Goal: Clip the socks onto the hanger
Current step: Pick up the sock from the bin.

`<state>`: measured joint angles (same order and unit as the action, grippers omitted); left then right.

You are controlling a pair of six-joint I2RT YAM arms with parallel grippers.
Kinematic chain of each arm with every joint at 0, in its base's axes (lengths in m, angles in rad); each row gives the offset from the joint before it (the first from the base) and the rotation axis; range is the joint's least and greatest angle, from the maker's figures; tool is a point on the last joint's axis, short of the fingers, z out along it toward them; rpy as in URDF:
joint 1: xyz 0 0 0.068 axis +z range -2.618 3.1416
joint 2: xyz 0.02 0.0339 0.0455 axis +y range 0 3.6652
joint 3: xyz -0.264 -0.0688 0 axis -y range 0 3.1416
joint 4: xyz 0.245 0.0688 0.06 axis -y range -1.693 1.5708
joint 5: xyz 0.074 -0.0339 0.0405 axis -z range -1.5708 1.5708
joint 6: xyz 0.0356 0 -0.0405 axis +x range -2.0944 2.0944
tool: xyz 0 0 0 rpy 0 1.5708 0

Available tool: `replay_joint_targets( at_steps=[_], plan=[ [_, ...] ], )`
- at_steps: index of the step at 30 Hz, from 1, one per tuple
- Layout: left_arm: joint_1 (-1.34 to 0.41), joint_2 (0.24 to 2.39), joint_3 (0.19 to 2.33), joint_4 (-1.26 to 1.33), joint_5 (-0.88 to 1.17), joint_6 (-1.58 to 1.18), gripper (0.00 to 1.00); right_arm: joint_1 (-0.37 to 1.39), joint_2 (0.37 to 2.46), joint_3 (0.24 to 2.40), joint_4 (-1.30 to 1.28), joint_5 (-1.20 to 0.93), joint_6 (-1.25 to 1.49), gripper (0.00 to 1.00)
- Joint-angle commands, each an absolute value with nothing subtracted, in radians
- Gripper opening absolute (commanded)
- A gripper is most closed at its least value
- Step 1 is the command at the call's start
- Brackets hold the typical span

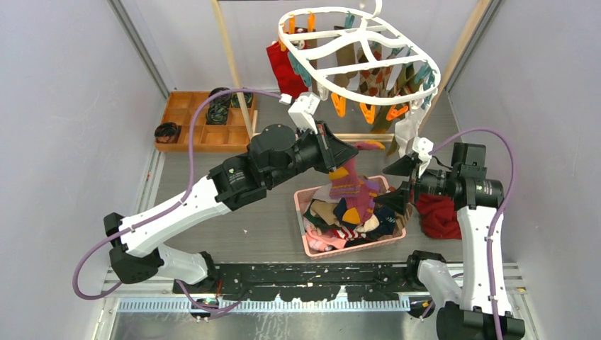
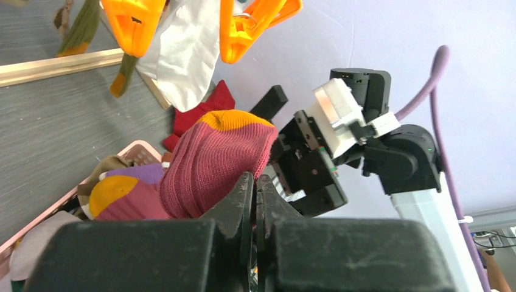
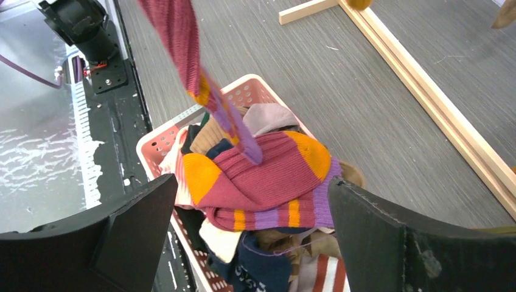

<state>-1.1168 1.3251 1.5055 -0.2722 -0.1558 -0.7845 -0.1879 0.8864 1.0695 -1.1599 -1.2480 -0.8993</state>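
My left gripper (image 1: pixel 346 158) is shut on the foot of a maroon sock (image 1: pixel 341 178) with orange and purple bands, which hangs down into the pink basket (image 1: pixel 312 249). In the left wrist view the jaws (image 2: pixel 255 182) pinch the maroon sock (image 2: pixel 213 158). Orange pegs (image 2: pixel 134 24) hang just above. My right gripper (image 1: pixel 398 183) is open over the basket's right side. In the right wrist view its fingers (image 3: pixel 140 225) straddle a matching striped sock (image 3: pixel 261 182) on the pile, and the held sock (image 3: pixel 182 42) dangles in front. The white hanger (image 1: pixel 322 10) hangs behind with several socks clipped on.
The pink basket (image 3: pixel 158 143) holds several mixed socks. A red cloth (image 1: pixel 439 216) lies to its right under the right arm. A wooden tray (image 1: pixel 205 120) with black rolls sits at the back left. Wooden rack posts (image 1: pixel 230 64) flank the hanger.
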Motion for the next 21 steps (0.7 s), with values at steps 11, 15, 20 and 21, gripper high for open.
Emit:
replay_joint_targets(
  at_steps=[11, 15, 20, 21],
  plan=[
    [-1.113, 1.362, 1.589, -0.155, -0.125, -0.819, 0.0, 0.226, 0.868, 0.904, -0.462, -1.027, -0.429, 0.92],
    [-1.113, 1.333, 1.567, -0.165, -0.163, -0.808, 0.0, 0.235, 0.864, 0.903, -0.483, -1.055, -0.431, 0.56],
    [-1.113, 1.276, 1.499, -0.17, -0.231, -0.805, 0.0, 0.245, 0.814, 0.901, -0.503, -1.1, -0.374, 0.1],
    [-1.113, 1.267, 1.481, -0.176, -0.249, -0.806, 0.0, 0.248, 0.798, 0.899, -0.497, -1.103, -0.331, 0.05]
  ],
)
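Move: The purple-maroon sock already hangs from the left gripper's shut fingers; its hanging length lies roughly 12 cm below that hand. From the wide-open right gripper, this length is about 7 cm to the left, 1 cm ahead and roughly level. The sock bin is about 5 cm left, 2 cm back and some 22 cm below the right hand; the white sock on the hanger hangs about 10 cm ahead, 5 cm to the right and slightly above. Bring the open right gripper about 7 cm left, over the bin, to the sock hanging from the left gripper, swinging its fingers some 10 degrees counter-clockwise. Once there, hold the place and shut the fingers to pinch the hanging length below the left hand. Keep the left gripper's hold nearly still, letting it shift only a centimetre or so. ##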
